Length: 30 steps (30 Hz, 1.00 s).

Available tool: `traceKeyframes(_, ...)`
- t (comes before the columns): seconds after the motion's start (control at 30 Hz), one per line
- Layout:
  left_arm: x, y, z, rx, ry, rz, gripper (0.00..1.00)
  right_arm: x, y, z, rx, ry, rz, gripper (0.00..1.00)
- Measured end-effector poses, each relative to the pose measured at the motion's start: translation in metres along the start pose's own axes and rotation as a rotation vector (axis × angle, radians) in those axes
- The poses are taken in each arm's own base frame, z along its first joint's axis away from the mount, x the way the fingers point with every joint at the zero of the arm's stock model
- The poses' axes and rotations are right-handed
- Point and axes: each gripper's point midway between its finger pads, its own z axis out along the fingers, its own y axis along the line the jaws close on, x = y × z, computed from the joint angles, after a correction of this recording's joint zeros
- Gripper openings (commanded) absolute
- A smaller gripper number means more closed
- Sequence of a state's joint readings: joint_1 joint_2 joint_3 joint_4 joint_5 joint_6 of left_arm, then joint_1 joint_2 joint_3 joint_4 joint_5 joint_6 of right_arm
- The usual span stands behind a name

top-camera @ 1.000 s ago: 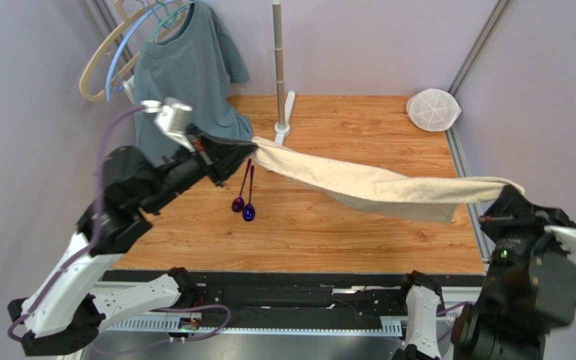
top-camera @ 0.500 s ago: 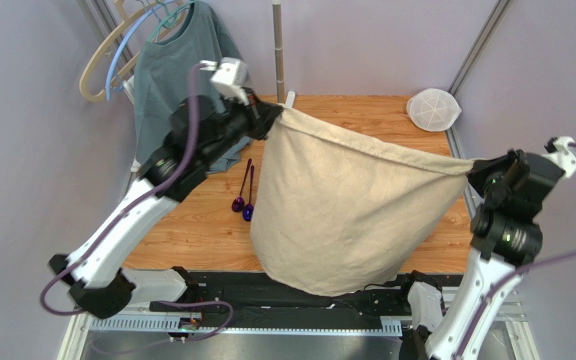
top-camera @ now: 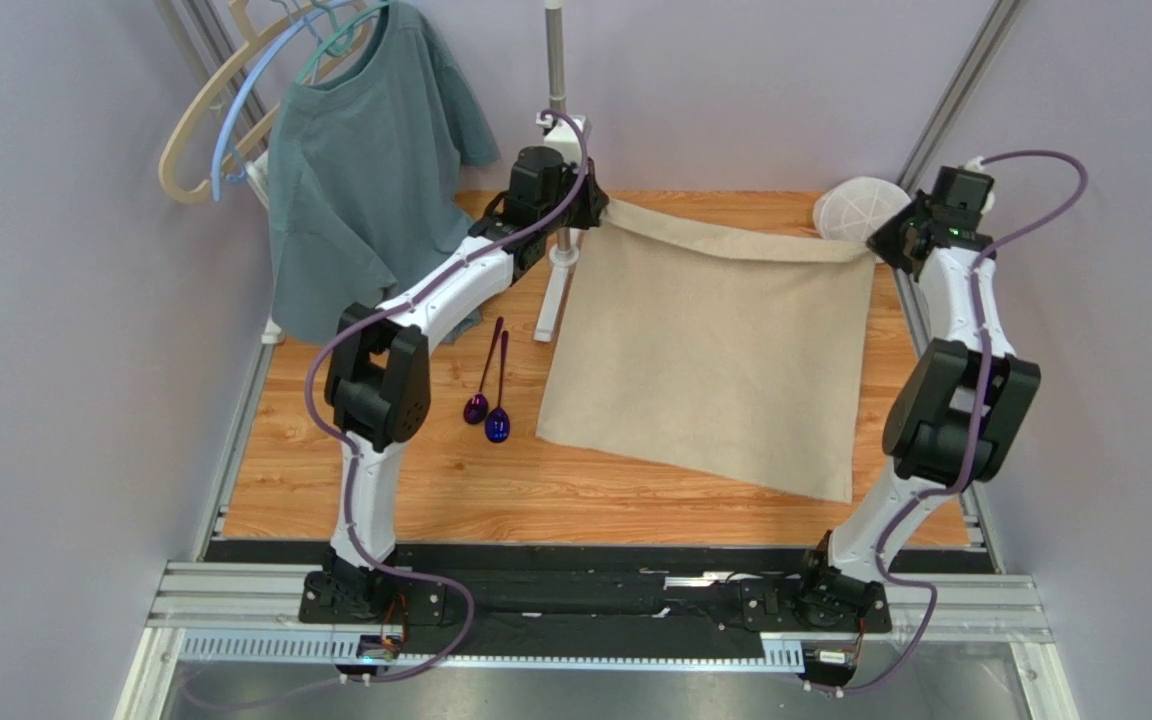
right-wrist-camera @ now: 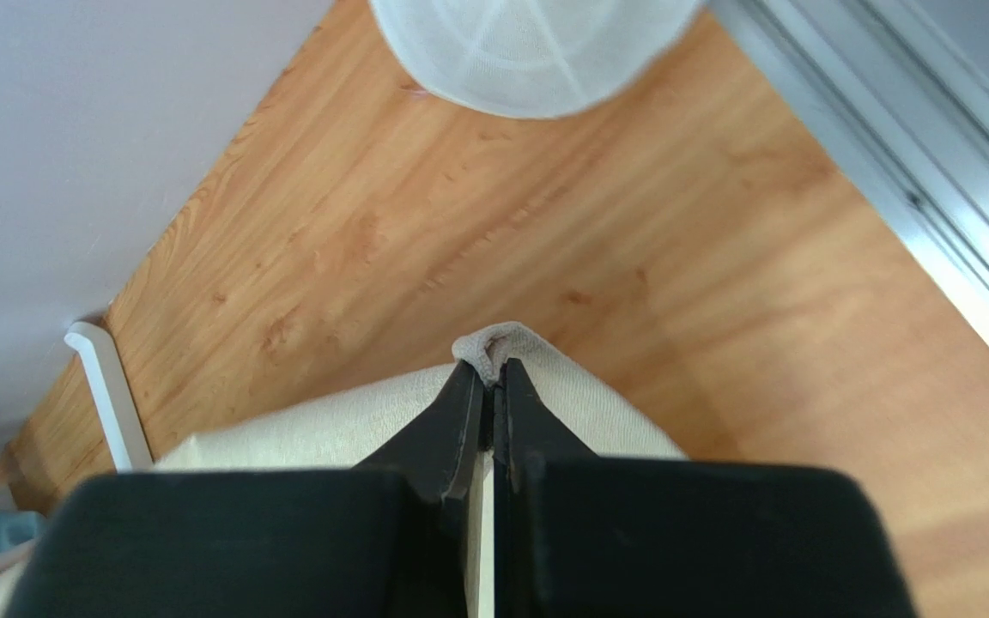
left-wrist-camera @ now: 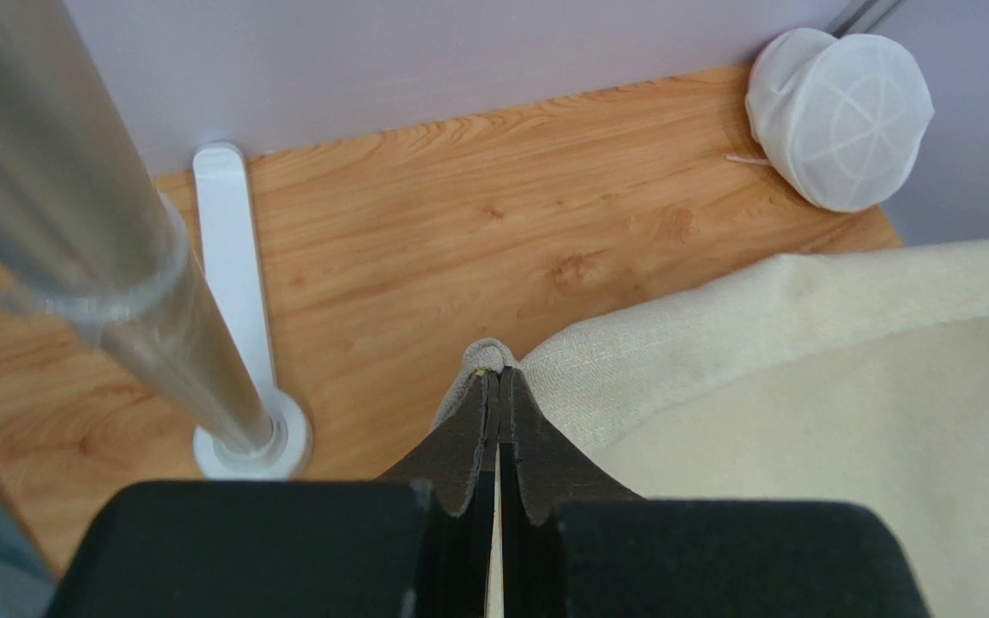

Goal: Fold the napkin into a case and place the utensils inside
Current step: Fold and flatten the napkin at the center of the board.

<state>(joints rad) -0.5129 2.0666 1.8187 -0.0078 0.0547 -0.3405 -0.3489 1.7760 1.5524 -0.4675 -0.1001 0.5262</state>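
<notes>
The beige napkin (top-camera: pixel 710 353) hangs spread out as a flat square over the table, its lower edge near the table's front. My left gripper (top-camera: pixel 597 207) is shut on its far left corner (left-wrist-camera: pixel 493 354), close to the metal pole. Over at the far right, my right gripper (top-camera: pixel 880 248) is shut on the other far corner (right-wrist-camera: pixel 493 348). Two utensils, spoons with purple bowls (top-camera: pixel 486 413) and dark handles, lie side by side on the wood left of the napkin. No case is formed; the cloth is unfolded.
A metal pole (top-camera: pixel 555 105) on a white base (top-camera: pixel 564 263) stands at the back, just beside my left gripper. A grey-green T-shirt (top-camera: pixel 364 150) hangs on hangers at the back left. A white mesh disc (top-camera: pixel 860 210) lies at the back right corner.
Both arms swung from near the front to the table's far side, carrying the napkin. It went from a stretched band, to a hanging bag shape, to a flat spread square.
</notes>
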Motion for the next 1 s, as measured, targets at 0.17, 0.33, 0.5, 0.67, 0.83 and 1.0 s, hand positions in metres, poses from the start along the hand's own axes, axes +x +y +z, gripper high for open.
traceKeyframes(0.17, 0.007, 0.024, 0.034, 0.037, -0.035, -0.025, 0.0, 0.011, 0.022, 0.041, -0.051, 0.041, -0.037, 0.0)
traceKeyframes(0.33, 0.013, 0.025, 0.043, 0.101, -0.044, -0.041, 0.0, 0.014, 0.018, 0.043, -0.053, 0.055, -0.06, 0.0)
traceKeyframes(0.5, 0.028, 0.02, 0.04, 0.151, -0.021, -0.069, 0.0, 0.028, 0.007, 0.038, -0.02, 0.103, -0.081, 0.0)
traceKeyframes(0.67, 0.09, 0.033, 0.021, 0.122, 0.13, -0.148, 0.0, 0.048, -0.008, 0.028, 0.026, 0.175, -0.108, 0.0)
traceKeyframes(0.83, 0.135, 0.042, -0.007, 0.06, 0.275, -0.199, 0.0, 0.068, -0.028, 0.022, 0.085, 0.235, -0.136, 0.0)
traceKeyframes(1.0, 0.14, 0.04, -0.025, 0.03, 0.359, -0.212, 0.0, 0.077, -0.041, 0.012, 0.127, 0.264, -0.166, 0.0)
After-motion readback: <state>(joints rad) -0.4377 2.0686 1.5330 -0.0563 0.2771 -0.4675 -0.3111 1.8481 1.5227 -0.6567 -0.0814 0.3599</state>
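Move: The napkin is already pinched by its two far corners, with its middle about 15 cm back, 20 cm to the right and some 11 cm below the left gripper. The stand's foot is roughly 7 cm left and 8 cm ahead of that gripper, the spoons about 17 cm left and 14 cm back. From the right gripper, the napkin's middle is some 11 cm back, 21 cm left and 8 cm lower; the white mask is about 16 cm ahead and 3 cm right. Finish the forward swing of both grippers, sinking slightly, by only about 4 cm. Then draw them back towards the robot by 8 to 10 cm while lowering, the left one dropping most (some 13 cm in all), and tip both hands down about 20 degrees. Keep both corners pinched so the held edge comes back over the lower cloth. ##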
